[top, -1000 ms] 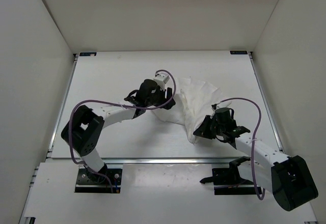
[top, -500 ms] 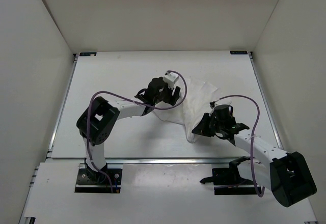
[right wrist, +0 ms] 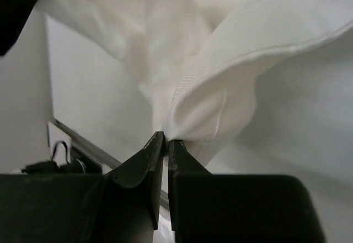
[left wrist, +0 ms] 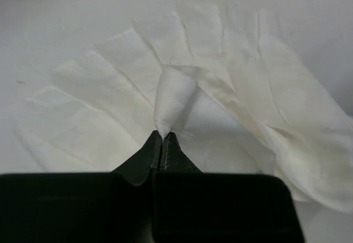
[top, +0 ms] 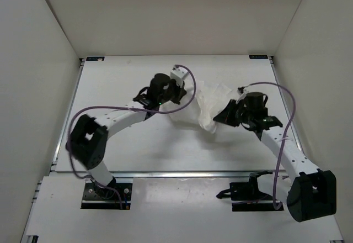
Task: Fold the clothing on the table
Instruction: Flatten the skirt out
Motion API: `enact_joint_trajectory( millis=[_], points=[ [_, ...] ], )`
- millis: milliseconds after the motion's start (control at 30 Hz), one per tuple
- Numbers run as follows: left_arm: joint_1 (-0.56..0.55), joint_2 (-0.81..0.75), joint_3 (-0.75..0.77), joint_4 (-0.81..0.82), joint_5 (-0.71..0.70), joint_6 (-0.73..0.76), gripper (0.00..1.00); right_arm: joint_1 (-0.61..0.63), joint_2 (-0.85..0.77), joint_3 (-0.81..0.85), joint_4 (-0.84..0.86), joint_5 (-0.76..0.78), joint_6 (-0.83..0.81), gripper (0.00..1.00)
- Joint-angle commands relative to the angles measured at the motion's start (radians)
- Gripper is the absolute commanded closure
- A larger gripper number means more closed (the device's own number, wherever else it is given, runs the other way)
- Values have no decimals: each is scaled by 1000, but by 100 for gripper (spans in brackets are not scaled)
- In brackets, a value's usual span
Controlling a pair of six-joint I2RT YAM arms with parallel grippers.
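Note:
The clothing (top: 208, 100), white and pleated, lies bunched on the table (top: 118, 77) right of centre, between my two grippers. My left gripper (top: 185, 100) reaches in from the left. In the left wrist view it (left wrist: 162, 136) is shut on a raised pinch of the clothing (left wrist: 231, 72), whose pleats fan out beyond. My right gripper (top: 219, 117) comes in from the right. Seen from its wrist camera, this gripper (right wrist: 166, 139) is shut on a hemmed edge of the clothing (right wrist: 259, 55), which hangs lifted above the table.
White walls stand on three sides. Metal rails run along the table's left edge (top: 67, 119), right edge (top: 285, 110) and near edge (top: 182, 173). The near rail (right wrist: 83, 141) also shows below the lifted fabric in the right wrist view.
My left gripper has closed on a pinch of the clothing. My right gripper has carried its edge up and back toward the far right, drawing the clothing into a narrower bunch.

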State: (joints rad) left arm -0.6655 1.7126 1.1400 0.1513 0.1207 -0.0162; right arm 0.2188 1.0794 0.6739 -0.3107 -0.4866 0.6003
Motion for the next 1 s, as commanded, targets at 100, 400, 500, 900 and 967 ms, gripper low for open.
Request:
enact_joint_trajectory(
  millis=[100, 400, 500, 900, 967],
  points=[
    [93, -479, 73, -151, 54, -51, 100, -209, -154, 309, -137, -113, -33, 100],
    [240, -783, 23, -243, 134, -171, 100, -196, -124, 527, -167, -168, 44, 100],
    [262, -714, -8, -236, 157, -185, 100, -129, 24, 571, -70, -211, 73, 100],
    [406, -193, 524, -346, 287, -127, 100, -59, 554, 1279, -260, -130, -72, 100],
    [392, -188, 553, -363, 274, -108, 100, -75, 538, 1242, -268, -124, -83, 100]
  ],
)
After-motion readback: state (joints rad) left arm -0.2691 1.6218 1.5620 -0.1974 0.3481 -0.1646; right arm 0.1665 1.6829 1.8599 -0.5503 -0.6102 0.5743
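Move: Both hands already pinch the skirt by its waistband. From the left hand, the middle of the bunched skirt lies about 7 cm to the right, 2 cm back and 10 cm below; from the right hand it is roughly 10 cm ahead, 6 cm left and 9 cm below. The table's far edge is straight ahead, some 20 cm from the left hand and 33 cm from the right, lower than both. Keeping both waistband pinches, the arms whip the skirt up off the table, the left hand about 32 cm, also swinging back and left, the right some 26 cm. Both fingertips tip up about 30 degrees, then partly down again as both hands cast forward towards the far edge; the left sinks well during the cast, the right only slightly, and they end farther apart. ##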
